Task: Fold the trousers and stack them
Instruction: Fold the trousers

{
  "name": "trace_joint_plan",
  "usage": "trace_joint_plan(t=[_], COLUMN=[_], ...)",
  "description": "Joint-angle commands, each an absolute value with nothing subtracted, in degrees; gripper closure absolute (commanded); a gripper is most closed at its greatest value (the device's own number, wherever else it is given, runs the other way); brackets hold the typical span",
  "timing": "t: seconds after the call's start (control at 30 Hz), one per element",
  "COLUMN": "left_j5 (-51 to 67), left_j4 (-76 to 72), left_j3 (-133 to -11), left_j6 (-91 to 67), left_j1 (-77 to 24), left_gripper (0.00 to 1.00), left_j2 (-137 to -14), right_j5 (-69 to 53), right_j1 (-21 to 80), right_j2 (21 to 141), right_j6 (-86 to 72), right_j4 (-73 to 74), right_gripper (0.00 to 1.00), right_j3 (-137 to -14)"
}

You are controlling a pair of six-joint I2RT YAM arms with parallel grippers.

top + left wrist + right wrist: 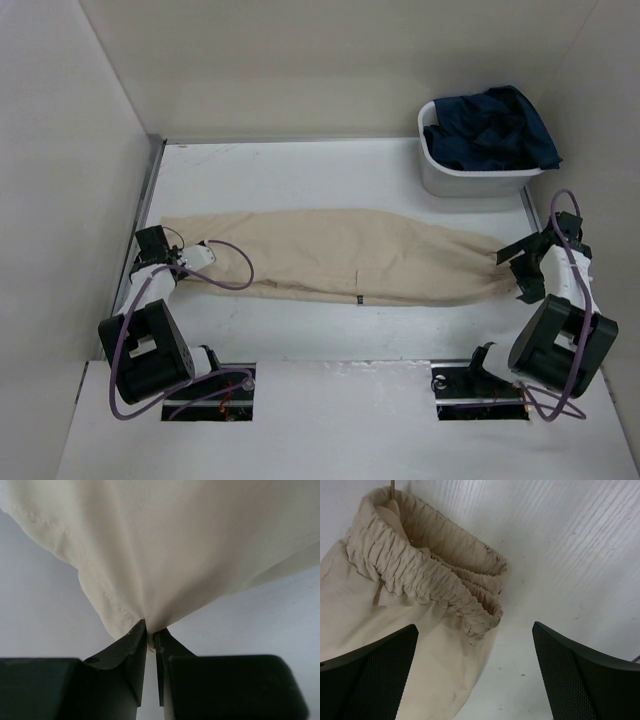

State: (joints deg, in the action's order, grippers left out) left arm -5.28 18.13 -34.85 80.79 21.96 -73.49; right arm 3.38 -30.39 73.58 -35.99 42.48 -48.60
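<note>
The beige trousers lie stretched flat across the table, legs to the left and waistband to the right, with a small dark tag on the near seam. My left gripper is at the leg end. In the left wrist view its jaws stand almost together, with a fold of the cloth pinched between the tips. My right gripper stands wide open just off the waist end. In the right wrist view the elastic waistband lies ahead of the gripper, free of both fingers.
A white bin holding dark blue clothes stands at the back right, just beyond the right arm. White walls close in the table at the left, back and right.
</note>
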Motion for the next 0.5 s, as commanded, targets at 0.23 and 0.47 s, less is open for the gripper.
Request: trace_joint_plan(t=[0.23, 0.47], left_j5=[-5.36, -5.62], left_j4=[16.70, 17.58], left_j3=[-34.28, -36.21], left_j6=[81.65, 81.83], left_j1=[23.07, 24.83], left_gripper=[0.87, 0.88], left_j2=[-73.03, -74.18], right_j5=[3.08, 7.12], right_j1=[-27.56, -27.29], right_j2=[80.50, 81.82], right_j6=[-46.14, -44.13], right_j4=[37.10, 34.28], right_gripper=[0.02, 0.45], right_j3=[-46.32, -48.60])
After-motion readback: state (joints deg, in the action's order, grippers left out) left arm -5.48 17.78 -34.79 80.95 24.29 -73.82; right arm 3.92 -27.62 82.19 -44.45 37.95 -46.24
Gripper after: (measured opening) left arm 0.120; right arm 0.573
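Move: The near corner of the trousers' waistband lies about 2 cm left of my open right hand, 1 cm ahead and 5 cm below. The waistband's far end is some 10 cm ahead and 5 cm left. The bin of dark clothes stands roughly 27 cm ahead and 9 cm left. My left hand still pinches the near leg-end corner; from it the waistband corner lies about 85 cm to the right, 3 cm back and 3 cm lower. I lower my open right hand some 4 cm onto the near waistband corner, easing 1 to 2 cm left as I start and tilting a little, and in the last part I close the fingers about halfway so their tips straddle the gathered elastic. My left hand keeps its pinch on the leg end and draws it about 1 cm left. ##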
